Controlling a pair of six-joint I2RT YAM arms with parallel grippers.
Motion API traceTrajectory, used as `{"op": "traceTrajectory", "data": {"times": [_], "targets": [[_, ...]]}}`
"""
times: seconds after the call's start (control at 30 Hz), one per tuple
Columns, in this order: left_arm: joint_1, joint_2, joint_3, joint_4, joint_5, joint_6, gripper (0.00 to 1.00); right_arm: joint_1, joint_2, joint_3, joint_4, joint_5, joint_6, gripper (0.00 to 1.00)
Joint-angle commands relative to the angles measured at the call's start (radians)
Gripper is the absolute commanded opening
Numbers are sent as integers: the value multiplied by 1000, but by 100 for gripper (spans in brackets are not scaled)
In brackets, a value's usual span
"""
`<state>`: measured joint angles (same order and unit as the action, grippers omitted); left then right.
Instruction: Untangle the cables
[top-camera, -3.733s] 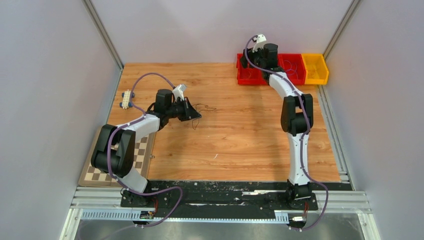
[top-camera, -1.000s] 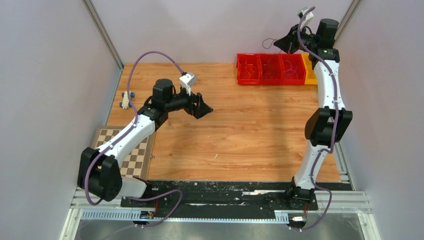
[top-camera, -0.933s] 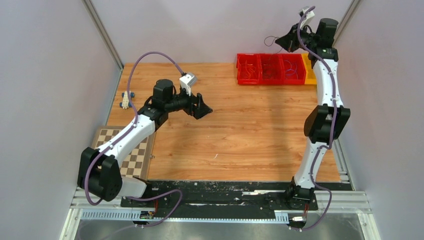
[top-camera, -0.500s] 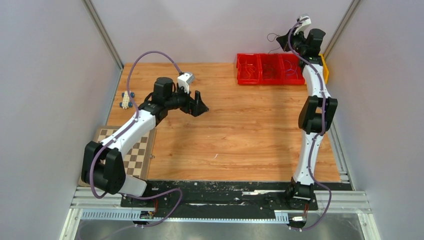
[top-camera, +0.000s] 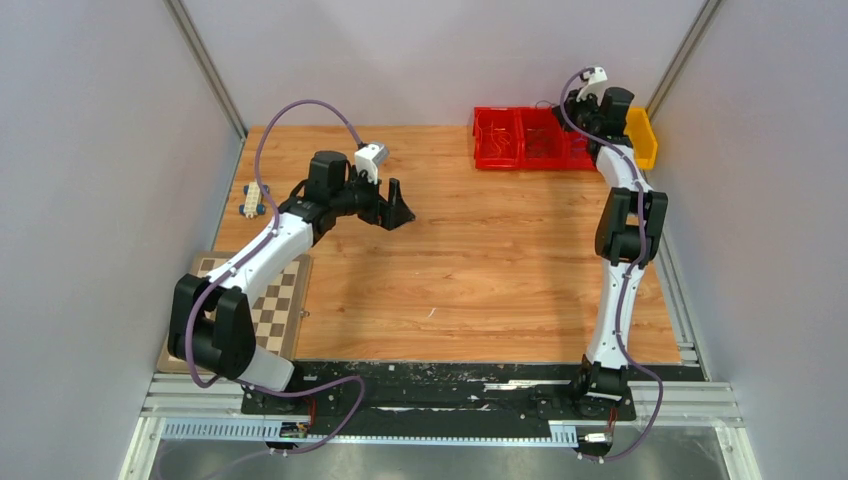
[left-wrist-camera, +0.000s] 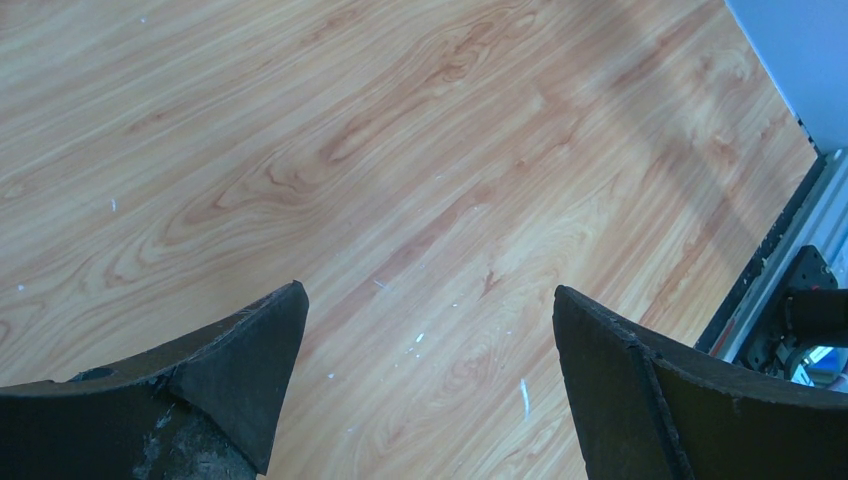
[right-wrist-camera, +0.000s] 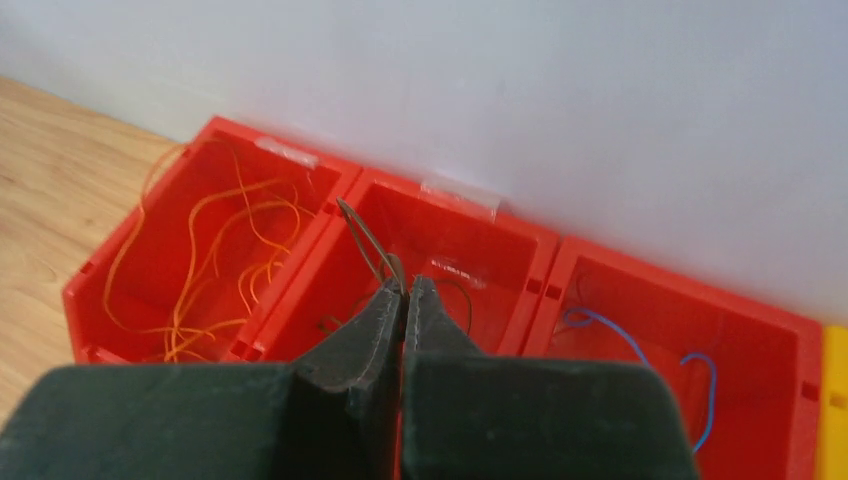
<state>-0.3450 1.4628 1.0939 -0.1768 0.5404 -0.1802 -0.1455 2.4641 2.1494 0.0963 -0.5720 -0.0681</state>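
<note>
My right gripper (right-wrist-camera: 405, 287) is shut on a thin dark wire (right-wrist-camera: 363, 238) that loops up from its fingertips. It hangs over the middle compartment of the red bins (right-wrist-camera: 345, 192); in the top view the right gripper (top-camera: 570, 106) is at the back right over the red bins (top-camera: 497, 158). The left compartment holds orange wires (right-wrist-camera: 212, 258), the middle one a dark wire (right-wrist-camera: 462, 297), the right one a blue wire (right-wrist-camera: 620, 340). My left gripper (left-wrist-camera: 428, 330) is open and empty above bare wood, mid-left in the top view (top-camera: 397, 212). No tangle shows on the table.
A yellow bin (top-camera: 641, 136) adjoins the red bins on the right. A chessboard (top-camera: 272, 312) lies at the table's front left corner. A small white and blue toy piece (top-camera: 253, 198) lies near the left edge. Grey walls enclose the table.
The right arm has come down from high against the back wall to just above the red bins, still pinching the dark wire. The left gripper has shifted slightly and stays open.
</note>
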Motion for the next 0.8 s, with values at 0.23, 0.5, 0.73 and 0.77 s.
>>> {"op": "traceTrajectory", "data": {"times": [0.23,0.5,0.73,0.77], "targets": [[12,4,51,-28,-1,11,100,33,51,9,-127,69,-225,1],[13,-25,30,-42,-26,24,100,49,48,28,-145,115,-249,31],[14,-49,29,-53,-47,38,100,49,-48,11,-145,88,-217,52],[14,-51,30,-55,-53,38,100,50,-74,3,-145,83,-215,56]]}}
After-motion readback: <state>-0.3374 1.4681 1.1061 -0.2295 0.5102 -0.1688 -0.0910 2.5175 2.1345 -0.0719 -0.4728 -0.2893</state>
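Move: The right hand holds the dark brown cable almost over the middle red bin: its centre is about 2 cm left, 1 cm back and some 14 cm below. At that same depth and height, the orange-cable bin stands about 14 cm left, the blue-cable bin about 10 cm right and the yellow bin about 20 cm right of the hand. From the left hand, the middle bin is roughly 31 cm ahead, 37 cm right and 16 cm down. Downward for about 8 cm, the right hand lowers the dark brown cable into the middle red bin, the fingers tipping some 10–15 degrees further down. Near the bottom the hand eases a centimetre or two left, and from there the fingers open to about half, letting go of the cable as the hand stays low over the bin. ##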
